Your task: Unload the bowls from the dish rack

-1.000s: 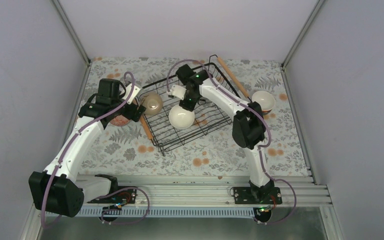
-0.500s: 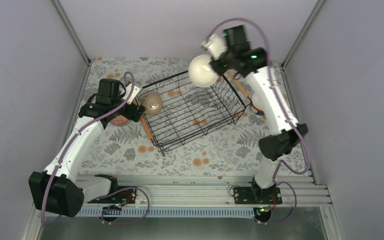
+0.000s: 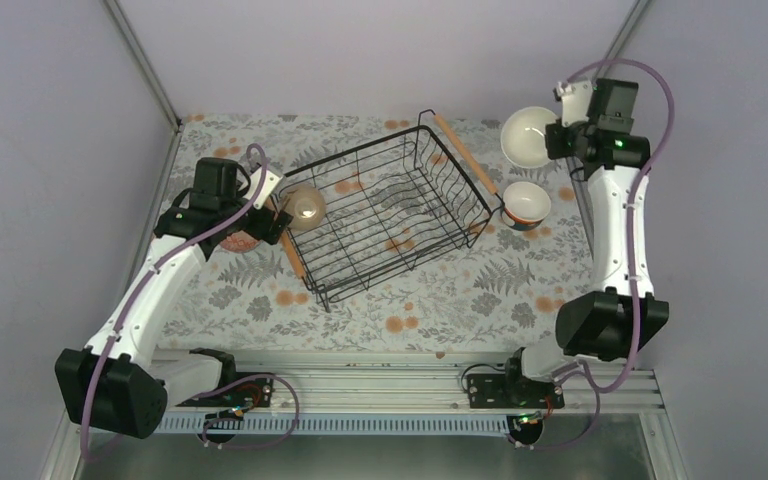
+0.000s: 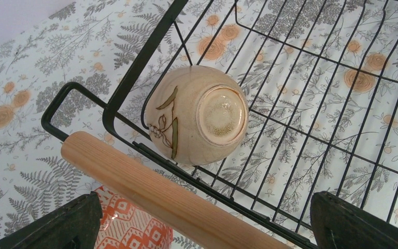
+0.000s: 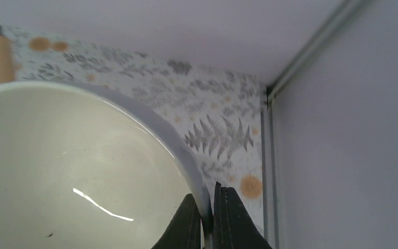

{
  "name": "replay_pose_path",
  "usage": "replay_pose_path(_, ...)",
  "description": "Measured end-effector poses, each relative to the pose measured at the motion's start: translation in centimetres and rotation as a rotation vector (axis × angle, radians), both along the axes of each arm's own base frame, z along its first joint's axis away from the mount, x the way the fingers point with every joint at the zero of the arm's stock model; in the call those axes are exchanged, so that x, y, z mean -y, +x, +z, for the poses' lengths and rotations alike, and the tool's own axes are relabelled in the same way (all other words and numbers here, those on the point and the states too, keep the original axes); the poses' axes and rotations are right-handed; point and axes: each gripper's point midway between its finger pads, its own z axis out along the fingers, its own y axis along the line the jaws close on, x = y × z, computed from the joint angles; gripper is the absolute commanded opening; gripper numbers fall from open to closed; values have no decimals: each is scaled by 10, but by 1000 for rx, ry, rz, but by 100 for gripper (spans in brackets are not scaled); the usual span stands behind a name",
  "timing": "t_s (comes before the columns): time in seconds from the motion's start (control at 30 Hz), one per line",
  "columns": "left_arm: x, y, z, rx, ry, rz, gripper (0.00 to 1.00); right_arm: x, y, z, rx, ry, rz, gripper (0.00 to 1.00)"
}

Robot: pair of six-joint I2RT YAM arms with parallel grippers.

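The black wire dish rack (image 3: 400, 240) sits mid-table. A beige bowl (image 3: 306, 207) lies tipped in its left corner, base toward the left wrist camera (image 4: 197, 122). My left gripper (image 3: 270, 215) hovers open over the rack's left wooden handle (image 4: 155, 192), its jaws (image 4: 205, 207) wide apart and holding nothing. Just outside that handle, an orange patterned bowl (image 4: 129, 223) rests on the table. My right gripper (image 3: 558, 135) is shut on the rim of a white bowl (image 3: 528, 137), held in the air near the far right corner; the fingers pinch the rim (image 5: 207, 207).
A bowl with a white inside (image 3: 526, 203) stands on the table right of the rack, beside its right wooden handle (image 3: 465, 155). Grey walls close in the table at left, back and right, with a corner post (image 5: 311, 46) near the held bowl.
My right arm has lifted the white bowl out of the rack and swung it over the back rim to the far right corner. The left arm and beige bowl have stayed put.
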Motion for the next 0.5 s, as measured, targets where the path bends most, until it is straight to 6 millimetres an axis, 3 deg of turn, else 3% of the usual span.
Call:
replay_pose_path(0.27, 1, -2, 5, 14, -8, -5, 100, 55, -11, -90, -131, 127, -113, 4)
replay_pose_path(0.5, 2, -3, 7, 19, -14, -11, 100, 69, -9, -120, -140, 185, -124, 4)
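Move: The right hand holds the white bowl by its right rim, so the bowl's middle sits some 6 cm to the hand's left and slightly below. The stacked bowls it is bound for stand about 30 cm below that hand, roughly 1 cm ahead and 1 cm to its right. The rack's wooden handle is some 12 cm ahead, 13 cm left and 25 cm below. From the left hand the stacked bowls lie about 12 cm ahead, 55 cm right and 17 cm below. Still pinching the white bowl's rim, the right hand sinks about 12 cm while swinging some 7 cm right, bringing the bowl towards the stacked bowls and easing off at the end. The wrist rolls its left side up about 10 degrees, tips a little further down and turns slightly clockwise; the fingers stay shut. ##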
